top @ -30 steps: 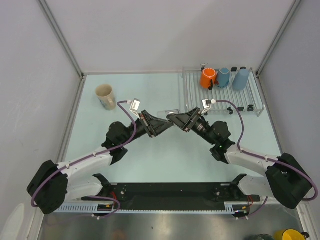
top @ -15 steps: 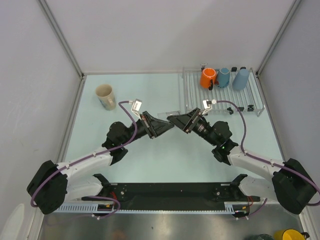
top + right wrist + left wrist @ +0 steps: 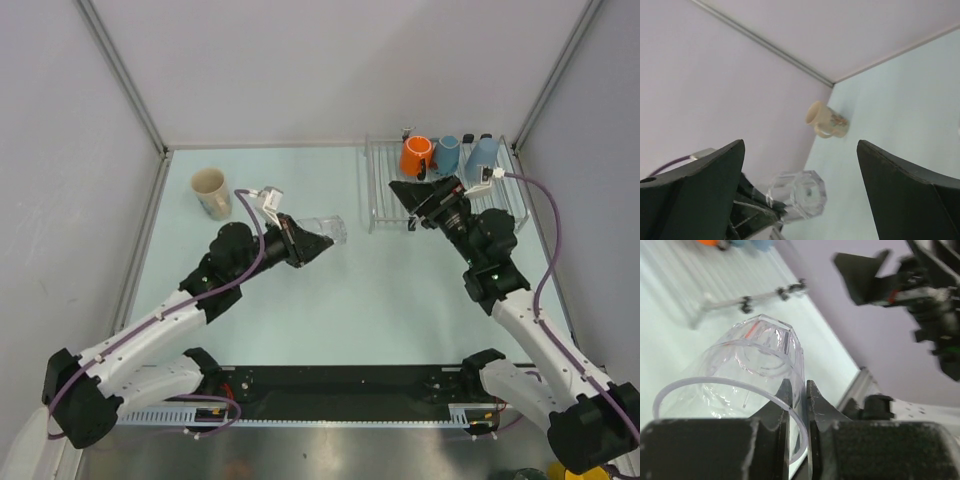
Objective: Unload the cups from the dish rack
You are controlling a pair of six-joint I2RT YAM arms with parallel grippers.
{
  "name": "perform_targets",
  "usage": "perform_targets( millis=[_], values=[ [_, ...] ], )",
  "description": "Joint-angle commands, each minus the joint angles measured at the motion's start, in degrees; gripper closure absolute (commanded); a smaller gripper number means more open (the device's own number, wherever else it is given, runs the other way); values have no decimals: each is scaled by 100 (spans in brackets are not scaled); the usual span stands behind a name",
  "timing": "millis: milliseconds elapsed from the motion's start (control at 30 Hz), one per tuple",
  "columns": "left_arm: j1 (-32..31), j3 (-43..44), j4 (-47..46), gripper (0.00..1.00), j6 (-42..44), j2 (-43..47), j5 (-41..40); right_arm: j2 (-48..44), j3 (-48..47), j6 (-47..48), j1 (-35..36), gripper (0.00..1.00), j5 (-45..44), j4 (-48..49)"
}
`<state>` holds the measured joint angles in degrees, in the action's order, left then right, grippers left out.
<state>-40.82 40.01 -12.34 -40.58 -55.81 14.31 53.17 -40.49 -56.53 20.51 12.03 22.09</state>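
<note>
A clear glass cup (image 3: pixel 328 230) hangs on its side above the table, my left gripper (image 3: pixel 312 240) shut on its rim. In the left wrist view one finger is inside and one outside the cup wall (image 3: pixel 752 367). My right gripper (image 3: pixel 400 198) stands wide open and holds nothing, over the left part of the dish rack (image 3: pixel 380 205). Its wrist view shows the clear cup (image 3: pixel 800 194) ahead, between its spread fingers (image 3: pixel 700 185). An orange mug (image 3: pixel 416 155), a teal-blue mug (image 3: pixel 446 153) and a light-blue cup (image 3: pixel 482 158) stand in the rack's far row.
A beige cup (image 3: pixel 210 192) stands on the table at the far left, also in the right wrist view (image 3: pixel 826 120). Grey walls close in the table on three sides. A yellow mug (image 3: pixel 578 470) sits off the table at the bottom right.
The right gripper let go of the clear cup, opened wide and drew back to the right over the rack. The left gripper keeps the cup and has shifted slightly left.
</note>
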Motion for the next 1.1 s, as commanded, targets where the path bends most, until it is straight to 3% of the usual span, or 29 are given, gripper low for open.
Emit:
perform_targets(
  millis=[0, 133, 267, 400, 600, 833, 1067],
  values=[
    [319, 1487, 2473, 100, 1059, 106, -1025, -192, -740, 880, -21, 0, -629, -1811],
    [522, 2256, 3841, 100, 1701, -157, -2339, -237, -996, 1485, 189, 0, -1429, -2839],
    [829, 2967, 5335, 100, 1896, -972, -3545, -132, -1180, 1838, 637, 0, -2484, -3456],
    [1601, 3276, 5918, 100, 1992, -1527, -3294, 62, -1268, 1918, 963, 0, -3153, -3869],
    [2095, 3171, 5910, 100, 2063, -2319, -3302, 247, -1128, 1979, 1025, 0, -3268, -4099],
    [2508, 3302, 5944, 100, 2212, -3118, -3233, 440, -723, 1971, 1034, 0, -2935, -3607],
    [2965, 3391, 5822, 100, 2194, -4051, -3004, 625, -820, 2111, 1060, 0, -2680, -3729]
  ],
)
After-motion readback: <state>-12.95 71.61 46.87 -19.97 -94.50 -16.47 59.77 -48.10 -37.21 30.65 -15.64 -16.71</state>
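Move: The clear cup in the left gripper is bound for the bare table about 12 cm ahead of that hand, 27 cm to its left and 23 cm below; the patterned mug stands some 12 cm beyond that spot and 2 cm farther left. From the empty right hand the orange mug in the rack lies roughly 24 cm ahead, 10 cm right and 25 cm lower, the blue cup 8 cm right of that mug, the light blue cup 17 cm right. Swing the left gripper about 25 cm left and 11 cm forward, rising slightly at first, then sinking some 18 cm net towards the table on the near side of the patterned mug; roll the fingers from level to nearly straight down, keeping the pinch on the clear cup's wall. Meanwhile lower the open right gripper about 14 cm in front of the rack, edging right and tipping its fingers down. ##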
